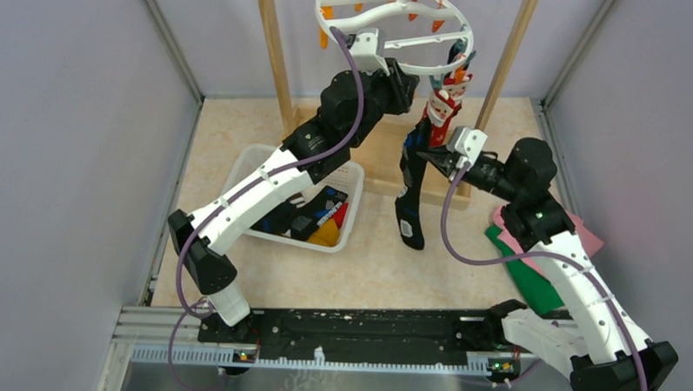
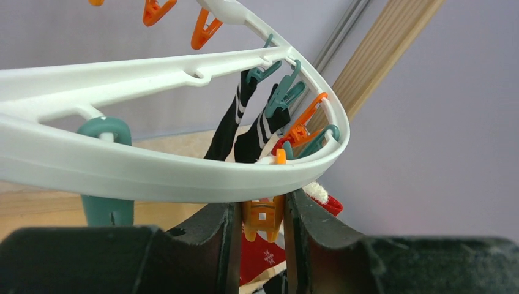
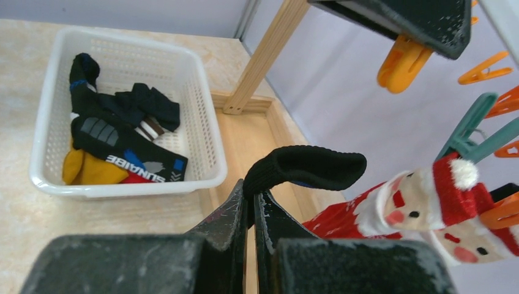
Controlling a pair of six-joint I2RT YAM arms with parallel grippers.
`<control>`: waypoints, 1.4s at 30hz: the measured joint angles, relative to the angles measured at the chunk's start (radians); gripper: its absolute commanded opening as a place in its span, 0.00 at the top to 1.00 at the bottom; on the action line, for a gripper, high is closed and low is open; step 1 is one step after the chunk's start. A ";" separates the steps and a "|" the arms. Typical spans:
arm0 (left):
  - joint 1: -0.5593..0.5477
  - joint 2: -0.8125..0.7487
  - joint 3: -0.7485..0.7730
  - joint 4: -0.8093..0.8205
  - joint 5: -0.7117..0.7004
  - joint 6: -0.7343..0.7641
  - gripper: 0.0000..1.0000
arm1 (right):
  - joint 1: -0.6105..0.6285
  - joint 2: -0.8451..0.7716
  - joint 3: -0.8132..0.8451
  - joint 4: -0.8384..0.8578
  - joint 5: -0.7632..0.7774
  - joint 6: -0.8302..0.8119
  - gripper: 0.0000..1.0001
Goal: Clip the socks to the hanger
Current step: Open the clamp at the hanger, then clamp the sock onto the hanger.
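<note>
The white hanger ring hangs at the top centre with orange and teal pegs. My left gripper reaches up under its rim and is shut on an orange peg. Two black striped socks hang from teal pegs across the ring. A red Santa sock is clipped beside the orange peg. My right gripper is shut on the cuff of a long black sock, which dangles toward the table. The Santa sock hangs just right of it.
A white mesh basket at the left holds several more socks. Wooden rack posts stand either side of the hanger, on a wooden base. Green and pink cloths lie under the right arm.
</note>
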 measured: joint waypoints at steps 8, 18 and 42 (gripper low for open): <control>-0.005 0.000 0.002 -0.021 -0.018 -0.029 1.00 | 0.000 0.093 0.096 -0.051 0.032 -0.079 1.00; -0.005 0.021 0.002 -0.025 -0.024 -0.045 1.00 | 0.000 0.217 0.213 -0.116 0.063 -0.143 1.00; -0.005 0.042 0.006 -0.029 -0.037 -0.064 1.00 | 0.000 0.290 0.282 -0.132 0.066 -0.165 1.00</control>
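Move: The right hand already pinches the black sock by its cuff; the orange clip on the hanger is about 10 cm ahead, 2 cm left and 5 cm above it. The Santa socks hang some 9 cm ahead and 3 cm right, about level, their teal clip 11 cm ahead, 2 cm right and 3 cm up. From the left hand, already squeezing the orange clip, the black sock's cuff is about 9 cm back, 1 cm right and 4 cm down. Right hand carries the sock about 7 cm forward to the orange clip, which the left, still squeezing, lowers. ##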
